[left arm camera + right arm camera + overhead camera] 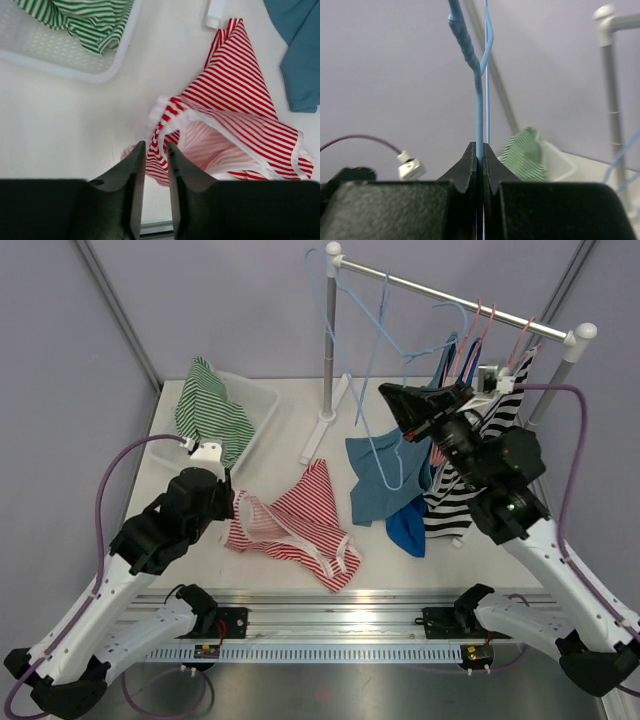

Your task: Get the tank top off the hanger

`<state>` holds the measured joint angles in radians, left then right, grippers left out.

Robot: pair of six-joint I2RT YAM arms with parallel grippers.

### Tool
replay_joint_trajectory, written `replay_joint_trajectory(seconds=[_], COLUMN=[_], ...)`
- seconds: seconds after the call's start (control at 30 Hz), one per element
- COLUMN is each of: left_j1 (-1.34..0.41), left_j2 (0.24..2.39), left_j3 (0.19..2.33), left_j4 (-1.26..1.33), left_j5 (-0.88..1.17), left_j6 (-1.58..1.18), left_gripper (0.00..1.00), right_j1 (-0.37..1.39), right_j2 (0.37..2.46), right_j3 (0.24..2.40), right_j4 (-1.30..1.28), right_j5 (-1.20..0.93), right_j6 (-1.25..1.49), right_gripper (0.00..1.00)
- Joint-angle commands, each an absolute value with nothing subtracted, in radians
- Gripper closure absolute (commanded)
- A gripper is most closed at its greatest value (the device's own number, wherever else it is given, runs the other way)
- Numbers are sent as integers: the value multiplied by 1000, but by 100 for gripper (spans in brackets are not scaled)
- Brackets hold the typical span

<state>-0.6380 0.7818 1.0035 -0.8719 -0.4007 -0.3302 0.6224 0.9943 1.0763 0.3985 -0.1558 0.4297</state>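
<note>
The red-and-white striped tank top (300, 515) (235, 100) lies crumpled on the white table. My left gripper (235, 505) (155, 146) hovers at its left edge with a narrow gap between the jaws. A fold of the striped fabric shows just past the fingertips. My right gripper (395, 398) (480, 147) is raised near the rack and is shut on the thin wire of a light blue hanger (372, 360) (479, 100), which runs straight up out of the jaws.
A white bin (255, 400) (60, 70) at the back left holds a green striped garment (210, 410) (90, 25). A clothes rack (330, 340) carries pink hangers (485, 320). Blue garments (375, 475) and a black-and-white striped one (455, 495) lie under the right arm.
</note>
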Motion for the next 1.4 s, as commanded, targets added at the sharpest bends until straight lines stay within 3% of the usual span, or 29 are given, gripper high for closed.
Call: replay_joint_trajectory(seconds=[0.0, 0.13, 0.17, 0.37, 0.73, 1.37], left_j1=[-637, -627, -627, -627, -626, -618], left_j2=[697, 644, 640, 575, 535, 552], left_j3=[985, 927, 922, 896, 891, 887], left_j4=[-802, -752, -752, -724, -716, -721], left_j5=[-454, -350, -353, -347, -353, -373], left_j6=[-279, -268, -262, -264, -268, -276], left_gripper=[70, 45, 43, 1, 1, 1], right_j1=[630, 630, 630, 630, 630, 482], right_j2=[945, 1006, 1025, 1022, 1155, 1621], right_j3=[1235, 1452, 1519, 1600, 1637, 2052], right_j4=[-80, -499, -553, -722, -692, -623], right_j5=[78, 216, 288, 475, 497, 400], right_j6=[260, 256, 262, 287, 222, 161], right_gripper=[100, 100, 100, 100, 100, 100])
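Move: The left hand is just parting from the red-striped tank top, whose middle lies about 12 cm to its right, 3 cm ahead and 22 cm below. The basket is some 33 cm ahead, 12 cm left and 20 cm down. For the right hand, holding a blue hanger, the rail spot is about 26 cm ahead, 6 cm right and 3 cm up; the hanging empty hanger is 23 cm ahead, 2 cm right, 9 cm down, the teal top 15 cm ahead, 11 cm right, 34 cm down. Keeping its pinch on the empty blue hanger, the right hand first swings about 12 cm right and sinks, turning clockwise until its fingers point forward and slightly down, then pushes some 14 cm forward towards the rail, rising slightly at the end. The left fingers, already parting, open fully as the striped top comes free; that hand backs and lifts barely 2 cm. ##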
